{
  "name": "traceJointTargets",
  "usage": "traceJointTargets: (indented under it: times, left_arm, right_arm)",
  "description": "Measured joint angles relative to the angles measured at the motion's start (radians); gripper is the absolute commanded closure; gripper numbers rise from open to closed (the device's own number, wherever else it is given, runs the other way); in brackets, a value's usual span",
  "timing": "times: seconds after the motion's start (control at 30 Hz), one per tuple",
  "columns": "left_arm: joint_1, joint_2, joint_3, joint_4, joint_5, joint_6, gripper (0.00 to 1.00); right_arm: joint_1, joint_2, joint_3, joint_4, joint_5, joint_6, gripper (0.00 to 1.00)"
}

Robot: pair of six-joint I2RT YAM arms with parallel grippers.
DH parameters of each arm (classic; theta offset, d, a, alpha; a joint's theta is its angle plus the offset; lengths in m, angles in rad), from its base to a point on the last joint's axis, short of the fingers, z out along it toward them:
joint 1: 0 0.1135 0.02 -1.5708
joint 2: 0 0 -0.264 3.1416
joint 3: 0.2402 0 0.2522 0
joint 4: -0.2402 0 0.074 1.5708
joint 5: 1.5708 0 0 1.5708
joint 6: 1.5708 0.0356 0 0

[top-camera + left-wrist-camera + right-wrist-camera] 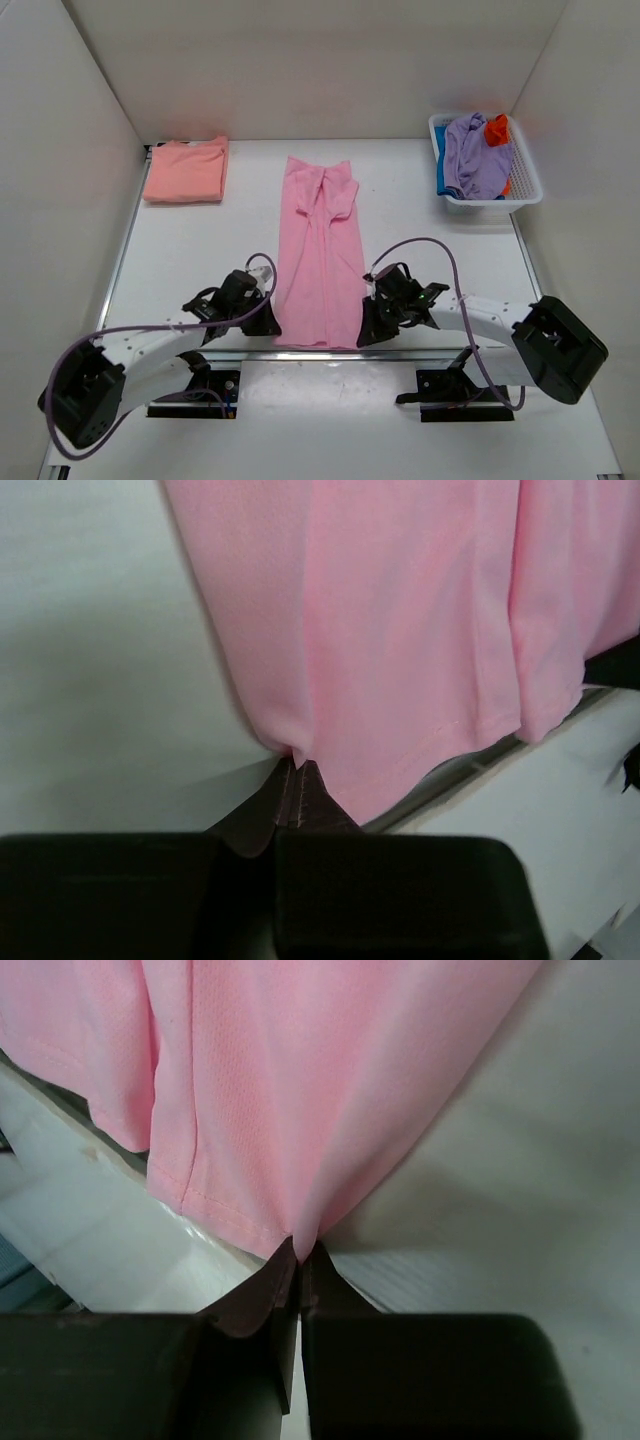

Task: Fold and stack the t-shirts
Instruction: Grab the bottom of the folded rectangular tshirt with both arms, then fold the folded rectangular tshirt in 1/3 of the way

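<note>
A light pink t-shirt (pixel 322 250) lies in a long narrow strip down the middle of the table, sleeves folded in, hem at the near edge. My left gripper (pixel 270 325) is shut on the hem's left corner; the wrist view shows the pink cloth (pixel 400 630) pinched between its closed fingertips. My right gripper (pixel 366 330) is shut on the hem's right corner, with a fold of the pink t-shirt (pixel 300 1090) caught between its tips. A folded salmon-peach t-shirt (pixel 186 170) lies at the far left. Lavender (pixel 472 155), orange (pixel 497 130) and blue (pixel 441 178) t-shirts are heaped in the basket.
The white slatted basket (pixel 525 190) stands at the far right corner. White walls close in the table on the left, back and right. The table's near edge rail (pixel 470 765) runs just under the hem. Purple cables loop over both arms.
</note>
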Motion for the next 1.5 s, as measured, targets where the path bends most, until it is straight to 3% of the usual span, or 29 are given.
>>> traceJointTargets:
  times: [0.2, 0.4, 0.7, 1.03, 1.07, 1.13, 1.2, 1.23, 1.33, 1.5]
  left_arm:
    - [0.01, -0.187, -0.051, -0.157, 0.015, -0.012, 1.0]
    - [0.084, -0.169, 0.014, -0.228, 0.054, -0.003, 1.0]
    - [0.311, 0.14, 0.371, -0.196, 0.143, 0.101, 1.0]
    - [0.406, 0.615, 0.771, -0.147, 0.204, 0.177, 1.0]
    - [0.416, 0.667, 0.819, -0.144, 0.211, 0.18, 0.92]
    - [0.438, 0.766, 0.911, -0.138, 0.222, 0.181, 0.6]
    - [0.463, 0.855, 0.991, -0.127, 0.241, 0.169, 0.47]
    - [0.477, 0.89, 1.022, -0.117, 0.253, 0.16, 0.45]
    - [0.513, 0.942, 1.051, -0.09, 0.282, 0.134, 0.43]
    - [0.537, 0.881, 0.93, -0.048, 0.294, 0.129, 0.44]
  right_arm:
    - [0.007, -0.075, -0.033, -0.099, -0.039, -0.006, 1.0]
    - [-0.033, -0.027, 0.042, -0.181, -0.088, -0.056, 1.0]
    - [-0.246, 0.126, 0.388, -0.279, -0.153, -0.211, 1.0]
    - [-0.387, 0.485, 0.83, -0.419, -0.157, -0.379, 1.0]
    - [-0.399, 0.521, 0.868, -0.426, -0.156, -0.391, 0.95]
    - [-0.425, 0.601, 0.958, -0.449, -0.148, -0.412, 0.75]
    - [-0.447, 0.667, 1.036, -0.455, -0.133, -0.423, 0.54]
    - [-0.456, 0.692, 1.069, -0.456, -0.126, -0.427, 0.49]
    - [-0.48, 0.708, 1.107, -0.454, -0.105, -0.433, 0.48]
    - [-0.486, 0.631, 0.996, -0.403, -0.074, -0.422, 0.48]
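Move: Both hands already pinch the near corners of the pink t-shirt strip. For the left hand, the spot on the strip's left edge to lay its corner lies some 28 cm straight ahead; the left sleeve is about 37 cm ahead, 5 cm right, and the folded salmon shirt 44 cm ahead, 23 cm left. The right hand's spot is about 27 cm straight ahead, the right sleeve 39 cm ahead, 4 cm left, and the basket 46 cm ahead, 34 cm right. Back towards the base by 2–3 cm first, both hands pull the pinched corners of the t-shirt; then they lift and swing forward together, rising to 8–9 cm while carrying the hem over the strip. Some 25 cm ahead they open as they sink a little, let the corners go, run on a few centimetres and part sideways. ##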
